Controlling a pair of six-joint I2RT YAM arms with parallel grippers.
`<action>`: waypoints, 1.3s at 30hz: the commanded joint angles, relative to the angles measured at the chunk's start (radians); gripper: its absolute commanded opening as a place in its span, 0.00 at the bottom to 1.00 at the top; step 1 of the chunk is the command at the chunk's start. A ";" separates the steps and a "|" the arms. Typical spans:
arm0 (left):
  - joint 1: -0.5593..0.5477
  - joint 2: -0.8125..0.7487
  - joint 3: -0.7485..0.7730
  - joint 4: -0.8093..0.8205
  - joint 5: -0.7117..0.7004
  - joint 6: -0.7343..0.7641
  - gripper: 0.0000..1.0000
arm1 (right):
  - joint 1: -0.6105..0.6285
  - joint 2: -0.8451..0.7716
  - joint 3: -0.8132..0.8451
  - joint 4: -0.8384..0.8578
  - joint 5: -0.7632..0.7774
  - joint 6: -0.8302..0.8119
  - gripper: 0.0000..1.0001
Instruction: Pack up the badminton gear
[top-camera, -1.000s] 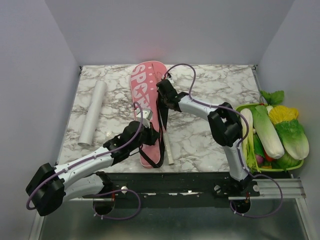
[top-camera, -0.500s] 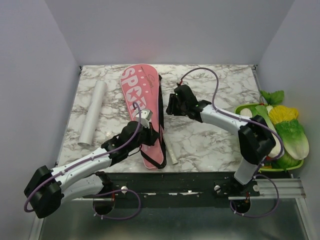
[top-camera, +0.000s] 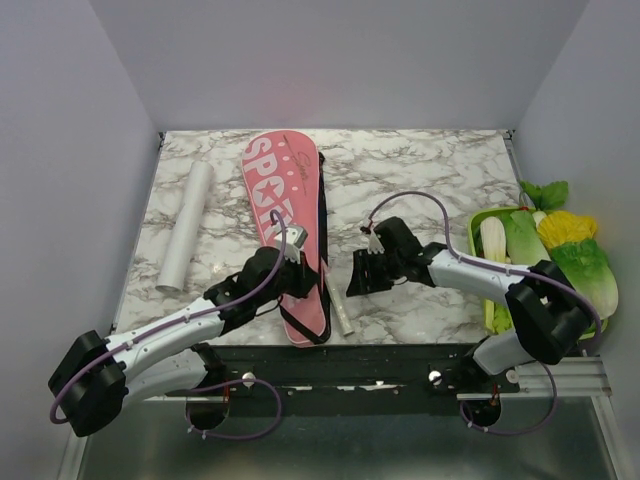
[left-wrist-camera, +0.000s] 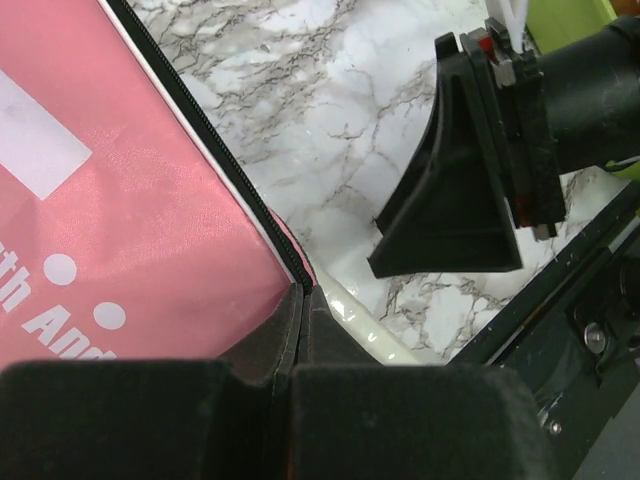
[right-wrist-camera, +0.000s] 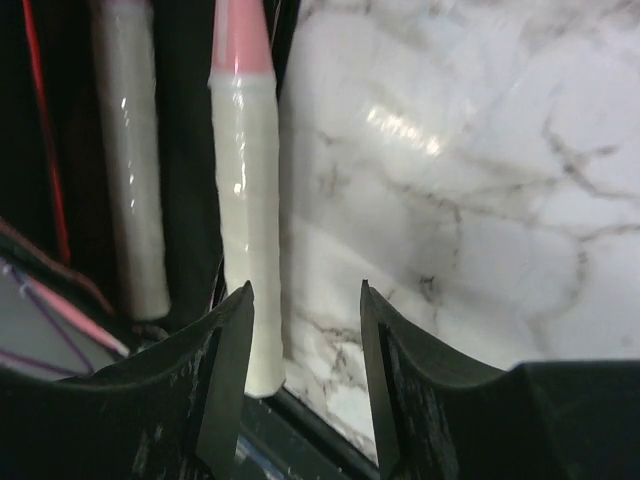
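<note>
The long pink bag (top-camera: 283, 190) with white "SPORT" lettering lies flat down the middle of the table. My left gripper (top-camera: 300, 268) is shut on its black-edged right side near the narrow end; the left wrist view shows the jaws (left-wrist-camera: 303, 295) pinched together at that edging, pink cloth (left-wrist-camera: 120, 200) to their left. A white racket handle (top-camera: 338, 308) sticks out of the bag toward the front edge. My right gripper (top-camera: 358, 283) hangs open just right of it; the handle (right-wrist-camera: 245, 200) lies beside its left finger, with nothing between the jaws. A second handle (right-wrist-camera: 130, 180) lies further left. The white tube (top-camera: 187, 225) lies at the left.
A green tray (top-camera: 487, 213) of toy vegetables (top-camera: 575, 260) sits at the right edge of the table. The table's front edge and black rail (top-camera: 380, 355) run just in front of both grippers. Bare marble lies between the bag and the tray.
The right gripper let go of the bag's upper part, opened and swung down toward the front edge beside the racket handle. The bag dropped flat and shifted left. The left gripper stayed shut.
</note>
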 joint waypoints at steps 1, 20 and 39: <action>0.002 -0.017 -0.029 0.072 0.066 0.019 0.00 | 0.005 -0.059 -0.086 0.120 -0.209 0.004 0.55; 0.000 -0.091 -0.076 0.049 0.077 0.021 0.00 | 0.043 0.030 -0.194 0.374 -0.277 0.122 0.55; 0.000 -0.111 -0.087 0.048 0.077 0.026 0.00 | 0.122 0.157 -0.160 0.463 -0.223 0.209 0.12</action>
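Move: The protruding racket handle has its middle about 4 cm back and 4 cm left of the open right hand, some 3 cm lower. The second handle, already inside the bag, lies roughly 4 cm left of it and a centimetre or two farther out; the pink racket bag is centred some 11 cm ahead and 15 cm left of the right hand. From the left hand, the protruding handle lies about 7 cm back, 5 cm right and 9 cm below. The right fingers shut on both sides of the white racket handle, a few centimetres from its butt end, and pinch it. To get there the hand first draws back quickly, about 6 cm in all, then slides left some 5 cm and sinks about 3 cm, its fingers tilting some 10 degrees flatter. The left hand keeps its pinch on the bag's edge and eases back 1.5 cm. ##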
